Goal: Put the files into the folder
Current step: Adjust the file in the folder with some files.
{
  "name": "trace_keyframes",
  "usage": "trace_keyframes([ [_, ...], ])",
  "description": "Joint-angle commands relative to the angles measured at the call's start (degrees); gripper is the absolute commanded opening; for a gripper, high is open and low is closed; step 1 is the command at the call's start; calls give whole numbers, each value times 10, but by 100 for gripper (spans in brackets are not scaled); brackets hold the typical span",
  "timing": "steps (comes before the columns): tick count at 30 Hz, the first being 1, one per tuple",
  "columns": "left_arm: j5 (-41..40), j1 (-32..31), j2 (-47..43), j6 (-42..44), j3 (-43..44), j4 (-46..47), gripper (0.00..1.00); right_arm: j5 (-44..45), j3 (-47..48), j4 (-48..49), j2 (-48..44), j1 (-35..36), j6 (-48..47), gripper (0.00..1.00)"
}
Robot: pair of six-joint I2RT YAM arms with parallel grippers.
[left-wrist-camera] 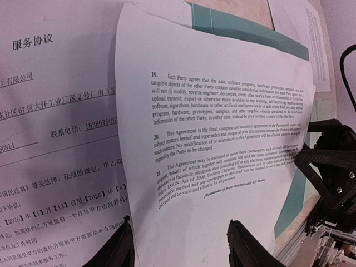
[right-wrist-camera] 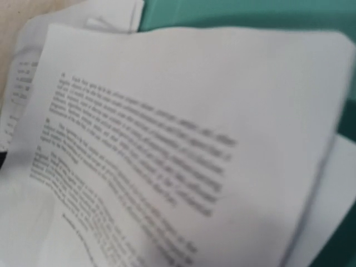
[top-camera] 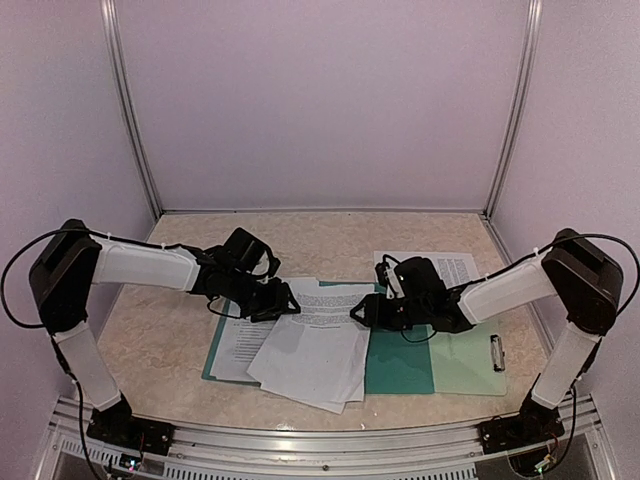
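Observation:
Several white printed files (top-camera: pixel 318 345) lie fanned out over the dark teal folder (top-camera: pixel 400 368) in the middle of the table. My left gripper (top-camera: pixel 285 300) hovers at their far left edge. In the left wrist view it (left-wrist-camera: pixel 181 247) stands open over an English-text sheet (left-wrist-camera: pixel 211 128), its fingertips (left-wrist-camera: pixel 250 247) apart with nothing held. A Chinese-text sheet (left-wrist-camera: pixel 55 111) lies beside it. My right gripper (top-camera: pixel 360 310) is at the sheets' far right edge, facing the left one. In the right wrist view a blurred sheet (right-wrist-camera: pixel 183 139) fills the frame and hides the fingers, with the folder (right-wrist-camera: pixel 250 14) showing behind.
A pale mint clipboard (top-camera: pixel 470 365) with a metal clip (top-camera: pixel 497 352) lies to the right, partly under the folder. One more printed sheet (top-camera: pixel 445 268) lies behind the right gripper. White walls close in the table at the back and both sides.

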Motion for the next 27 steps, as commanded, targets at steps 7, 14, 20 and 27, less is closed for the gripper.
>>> trace_keyframes([
  [7,-9,13,32,24,25,-40,54,16,15,-19,7,-4,-19,48],
  [14,-11,6,-9,1,-24,-44,55,24,3,-13,1,-6,-12,27],
  [20,-14,0,-46,-8,-49,-66,55,28,9,-26,-8,-17,-23,18],
  [27,-21,-15,-83,-35,-79,-87,55,23,14,-39,-13,-26,-32,24],
])
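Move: Between the hands lies the loose stack of files. Its middle is about 9 cm back and 3 cm right of the left hand, some 4 cm below it; from the right hand it is about 7 cm back, 10 cm left and 3 cm down. The filed sheets centre 5 cm back and 7 cm left of the left hand. From the right hand, the pale green folder sits 8 cm back and 17 cm right, the loose page 10 cm ahead and 15 cm right. Closing its half-open fingers to a narrow gap over the right edge of the files, the right hand seems to pinch them, easing about 1.5 cm right and as much forward. The left hand, fingers staying half open, pokes barely 2 cm forward, then sweeps some 5 cm back and 3 cm left down the stack's left edge, dipping and rising slightly. ##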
